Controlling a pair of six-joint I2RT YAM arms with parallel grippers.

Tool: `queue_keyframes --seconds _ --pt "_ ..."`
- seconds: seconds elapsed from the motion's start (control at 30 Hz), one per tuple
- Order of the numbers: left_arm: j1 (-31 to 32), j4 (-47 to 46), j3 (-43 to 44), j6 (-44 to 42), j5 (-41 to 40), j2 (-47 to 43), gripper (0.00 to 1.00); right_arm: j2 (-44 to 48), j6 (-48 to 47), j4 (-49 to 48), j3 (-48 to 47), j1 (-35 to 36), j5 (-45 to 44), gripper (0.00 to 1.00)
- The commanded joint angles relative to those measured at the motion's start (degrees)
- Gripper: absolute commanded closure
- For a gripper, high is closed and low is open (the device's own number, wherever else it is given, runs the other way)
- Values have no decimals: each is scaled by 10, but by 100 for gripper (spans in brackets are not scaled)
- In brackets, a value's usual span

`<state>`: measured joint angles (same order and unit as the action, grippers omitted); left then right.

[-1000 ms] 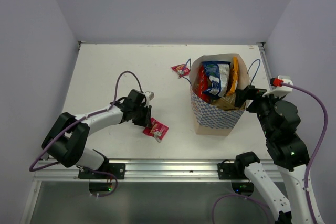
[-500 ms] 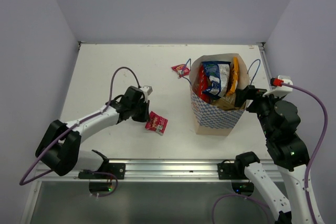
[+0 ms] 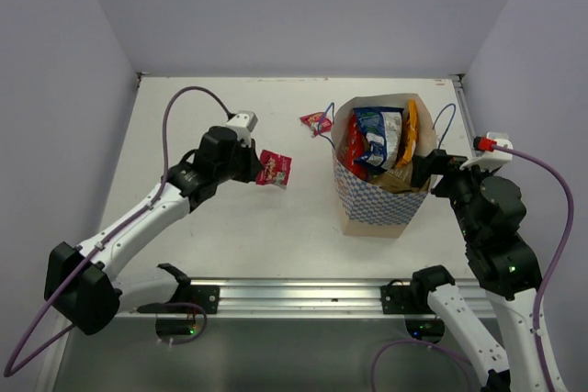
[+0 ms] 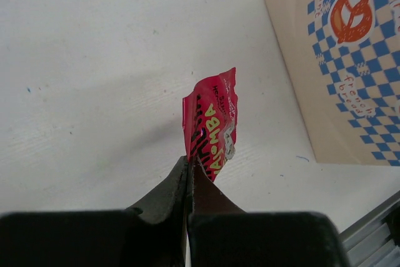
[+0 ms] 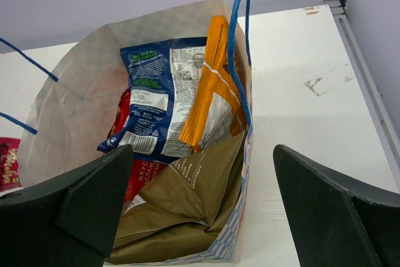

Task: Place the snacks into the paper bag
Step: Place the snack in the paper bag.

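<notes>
My left gripper [image 3: 259,172] [image 4: 189,162] is shut on the corner of a small red snack packet [image 3: 275,169] [image 4: 212,122], which hangs above the table left of the paper bag [image 3: 384,204] [image 4: 337,67]. The bag stands upright with a dark blue packet [image 3: 375,138] [image 5: 156,95], an orange packet [image 3: 409,140] [image 5: 209,85], a red one [image 3: 351,149] [image 5: 140,176] and a brown one [image 5: 181,204] inside. A tiny pink-red packet [image 3: 316,121] [image 5: 7,164] lies on the table by the bag's far left corner. My right gripper [image 3: 424,170] [image 5: 203,217] is open, its fingers astride the bag's right wall.
The bag's blue cord handles [image 3: 445,117] [image 5: 244,23] stick out at both sides. Grey walls close in the white table [image 3: 184,135] on three sides. A metal rail [image 3: 294,296] runs along the near edge.
My left gripper closed on the red packet, lifted it off the table and carried it up and away from the near edge. The right arm has not moved.
</notes>
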<state>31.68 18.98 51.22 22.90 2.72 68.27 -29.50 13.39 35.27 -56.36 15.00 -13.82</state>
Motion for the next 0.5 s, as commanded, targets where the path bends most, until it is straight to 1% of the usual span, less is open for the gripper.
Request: queue_keyframes --seconds 0.0,0.13,0.17,0.27,0.33,0.47 --pt "2 -16 53 -21 -48 -30 100 4 -9 -8 -23 1 -1 2" --pt "1 -29 83 -19 -93 -45 100 10 -10 -7 -20 2 -2 1" --pt "2 -33 87 -18 -115 -48 100 10 -9 -7 -19 2 -2 1" --pt "2 -63 105 -16 -149 -65 100 15 -8 -7 -17 2 -2 2" --pt "1 -95 120 -17 -156 -73 100 15 -8 -7 -16 2 -2 2" --pt "1 -165 136 -11 -141 -82 100 15 -8 -6 -15 1 -2 1"
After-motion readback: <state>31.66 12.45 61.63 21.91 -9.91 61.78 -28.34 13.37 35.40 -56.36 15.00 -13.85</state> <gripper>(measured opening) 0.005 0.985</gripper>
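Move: The left gripper already holds the red snack clear of the table. From it, the paper bag's middle lies about 24 cm to the right, some 2 cm farther out and roughly 3 cm lower, though the open rim stands above the hand. A small red packet lies on the table about 22 cm ahead, 13 cm right and 15 cm below. From the right hand, the bag's middle is about 8 cm ahead, 6 cm left and 19 cm down. Lift the left gripper steadily, about 15 cm, easing it a little forward as it climbs on the left side of the paper bag. Tip the fingers up towards level by some 25 degrees and swing them slightly counter-clockwise, keeping them shut on the red snack. ##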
